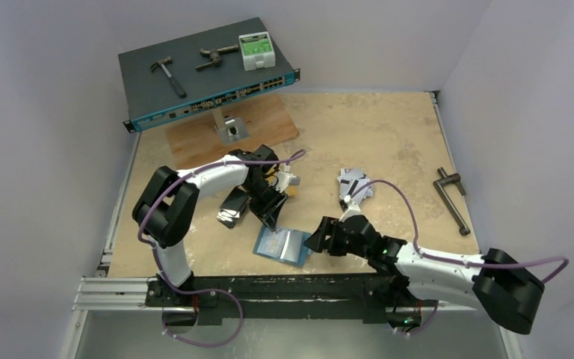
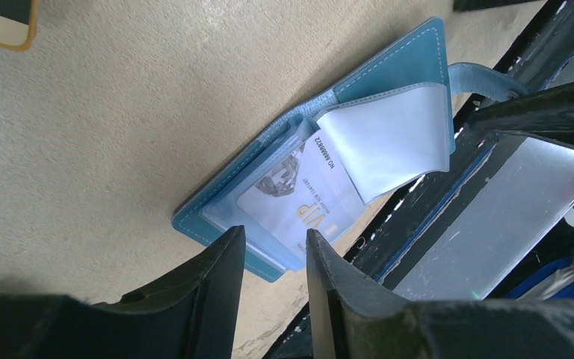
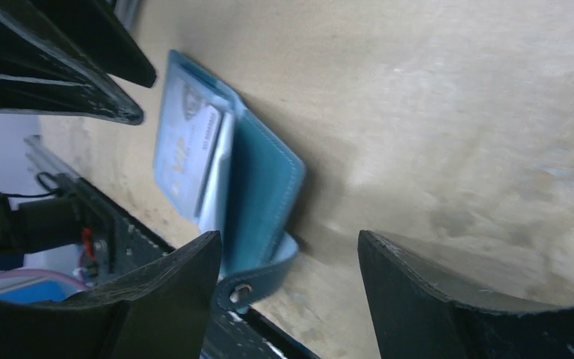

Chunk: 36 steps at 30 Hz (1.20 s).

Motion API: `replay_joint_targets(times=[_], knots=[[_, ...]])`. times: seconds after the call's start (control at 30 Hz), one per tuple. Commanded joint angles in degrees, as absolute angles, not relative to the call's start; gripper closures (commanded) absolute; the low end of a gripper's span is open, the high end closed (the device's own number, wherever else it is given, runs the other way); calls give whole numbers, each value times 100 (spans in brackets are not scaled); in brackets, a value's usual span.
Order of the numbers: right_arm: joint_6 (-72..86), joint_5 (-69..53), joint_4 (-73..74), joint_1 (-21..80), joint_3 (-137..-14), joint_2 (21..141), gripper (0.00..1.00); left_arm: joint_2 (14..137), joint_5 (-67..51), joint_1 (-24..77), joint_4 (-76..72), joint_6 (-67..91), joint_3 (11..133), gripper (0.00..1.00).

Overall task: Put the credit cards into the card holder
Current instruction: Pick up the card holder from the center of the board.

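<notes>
The teal card holder [image 1: 282, 245] lies open near the table's front edge. In the left wrist view the holder [image 2: 389, 67] shows a silver-grey credit card [image 2: 299, 198] inside a clear sleeve, with a second clear sleeve lifted. My left gripper [image 2: 273, 241] hovers over its near corner, open, with nothing between the fingers. My right gripper [image 3: 290, 243] is open at the holder's right edge [image 3: 265, 179], and the snap strap [image 3: 243, 292] lies beside its left finger. A gold-edged card [image 2: 0, 22] and a pile of silver-grey cards lie further back.
A black stack [image 1: 232, 208] sits left of the left gripper. A network switch [image 1: 209, 75] carrying a hammer and other tools stands on a wooden board at the back. An L-shaped metal tool [image 1: 452, 198] lies at the right. The metal rail [image 1: 269, 288] borders the front.
</notes>
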<state>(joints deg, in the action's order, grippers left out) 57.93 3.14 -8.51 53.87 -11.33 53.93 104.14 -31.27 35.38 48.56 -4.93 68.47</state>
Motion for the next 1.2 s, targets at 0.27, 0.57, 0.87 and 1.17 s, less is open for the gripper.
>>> replay_joint_targets(times=[0.27, 0.57, 0.87, 1.17], knots=[[5351, -894, -3220, 5229, -1308, 7197, 34, 10391, -3203, 3546, 4692, -389, 6770, 66], [5309, -941, -3238, 5133, -1550, 7731, 84, 10235, -3245, 3516, 4726, -372, 6862, 66], [3665, -512, -1119, 5124, -2986, 6416, 100, 9793, -4162, 2774, 5142, -337, 7803, 62], [2031, -631, 661, 5412, -4066, 4500, 100, 8984, -4589, 1968, 4299, -62, 7687, 62]])
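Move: The open card holder lies just off my right fingers: its middle is about 7 cm to the left, 2 cm back and 3 cm below, its strap edge nearest. The white cards are some 14 cm ahead and 10 cm to the right of that hand. From my left hand the holder's middle is about 3 cm to the right, 5 cm back and 3 cm below; the gold cards lie 12 cm ahead and 2 cm right, the black cards 5 cm ahead and 9 cm left. I slide my open right hand about 4 cm left over the holder's strap edge, sink a couple of centimetres and pinch that edge, then lift it quickly some 20 cm, drifting forward as the fingers tip up. My left hand stays low by the far-left corner with its fingers part open, then follows up and forward towards the gold cards. ##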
